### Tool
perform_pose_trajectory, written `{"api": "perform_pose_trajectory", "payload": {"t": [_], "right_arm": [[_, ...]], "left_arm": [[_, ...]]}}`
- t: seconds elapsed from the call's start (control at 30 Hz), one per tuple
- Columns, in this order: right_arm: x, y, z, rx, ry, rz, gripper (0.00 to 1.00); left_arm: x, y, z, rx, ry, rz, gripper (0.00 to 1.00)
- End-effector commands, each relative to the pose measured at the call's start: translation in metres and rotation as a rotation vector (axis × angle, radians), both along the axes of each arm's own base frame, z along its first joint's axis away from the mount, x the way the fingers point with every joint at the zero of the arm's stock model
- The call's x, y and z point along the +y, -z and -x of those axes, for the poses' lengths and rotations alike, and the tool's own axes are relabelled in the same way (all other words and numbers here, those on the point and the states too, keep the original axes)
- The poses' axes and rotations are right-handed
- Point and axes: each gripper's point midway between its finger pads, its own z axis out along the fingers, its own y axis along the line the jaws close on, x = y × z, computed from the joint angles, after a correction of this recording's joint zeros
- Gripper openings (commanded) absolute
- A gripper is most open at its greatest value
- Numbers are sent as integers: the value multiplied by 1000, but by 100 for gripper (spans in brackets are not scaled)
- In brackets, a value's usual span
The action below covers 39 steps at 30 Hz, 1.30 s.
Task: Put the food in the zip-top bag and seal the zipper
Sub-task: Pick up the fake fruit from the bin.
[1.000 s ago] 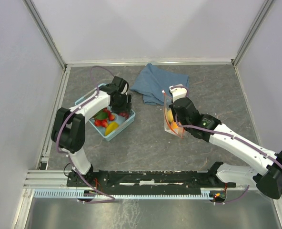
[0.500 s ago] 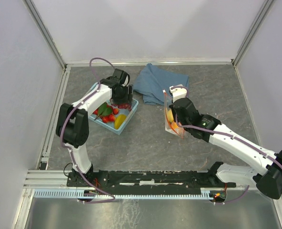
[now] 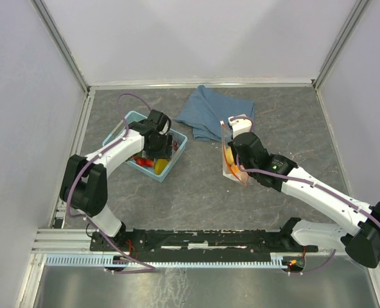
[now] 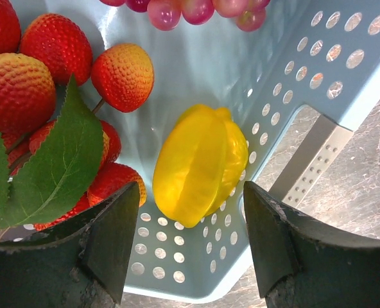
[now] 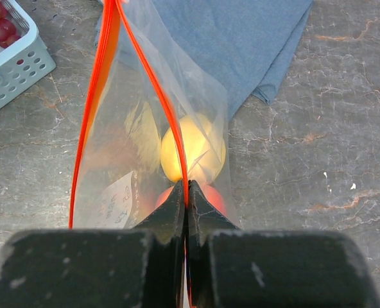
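Observation:
My left gripper (image 4: 190, 215) hangs open over the light blue basket (image 4: 318, 70). A ridged yellow fruit (image 4: 199, 160) lies just ahead of its fingertips, apart from both. Red strawberries (image 4: 122, 74), a green leaf (image 4: 55, 160) and dark red grapes (image 4: 196, 9) lie around it. From above, the left gripper (image 3: 158, 144) sits inside the basket (image 3: 116, 128). My right gripper (image 5: 187, 192) is shut on the red-orange zipper (image 5: 153, 77) strip, holding the zip-top bag (image 5: 135, 128) upright with its mouth open. A yellow peach (image 5: 199, 144) shows inside. The bag (image 3: 227, 157) stands at mid-table.
A folded blue cloth (image 3: 209, 112) lies behind the bag, also seen as the cloth (image 5: 241, 38) just past the bag's mouth. The basket's corner (image 5: 17, 64) is off to the bag's left. Grey stone-patterned tabletop (image 3: 196, 192) lies between basket and bag.
My left wrist has swung round over the basket and stayed low over the food; the basket has shifted a little toward the back. The right arm and the bag have not moved.

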Motion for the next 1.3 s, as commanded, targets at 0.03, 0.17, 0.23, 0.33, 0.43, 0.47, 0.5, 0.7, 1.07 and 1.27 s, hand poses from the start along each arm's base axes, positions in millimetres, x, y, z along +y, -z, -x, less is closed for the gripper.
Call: {"api": "perform_pose_trajectory", "payload": {"t": [0.03,0.17,0.23,0.33,0.43,0.47,0.5,0.7,1.07,1.27], "right_arm": [[1,-10,-5,-37,14,-36,4],[1,-9,-5,-35,15,-34,4],[1,-9,-6,-33,14,-32,4],[2,-8,-6,-33,14,-31,4],[2,-8,-6,-33,15,-29,4],[1,-7,-6,-32,15,-28,4],[1,-7,-6,-32,16,-27,4],[2,-6,-7,-31,18,-26,4],[3,-9,-7,-33,16,-36,5],[3,-11,-7,-34,16,-42,5]], "left_arm": [[-12,-1,6,14,23,62,73],[-19,7,4,34,43,81,75],[-19,14,3,48,46,73,75],[-20,25,1,66,52,66,76],[-18,35,-1,80,41,43,76],[-16,38,-1,84,37,33,75],[-15,41,-1,88,33,23,75],[-10,52,3,116,33,-5,72],[-5,56,9,148,24,-31,72],[-7,54,10,141,13,-19,63]]}}
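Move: The yellow fruit sits nearly under the open left hand, about 6 cm down and roughly 1 cm ahead, 1 cm to the right. In the bin with it, the strawberry bunch is some 6 cm to the fruit's left and 2 cm farther out, and the grapes about 9 cm beyond the fruit, 2 cm to its right. From the right hand the yellow fruit lies around 25 cm left, 2 cm ahead and 17 cm below. Down almost straight into the bin, the left hand sinks about 5.5 cm over the yellow fruit, slowing to a near stop, with a slight drift right and the fingertips tilting some 8 degrees back towards the base. Its fingers stay wide and come down on either side of the fruit. The right hand stays put and keeps the bag's edge pinched. ##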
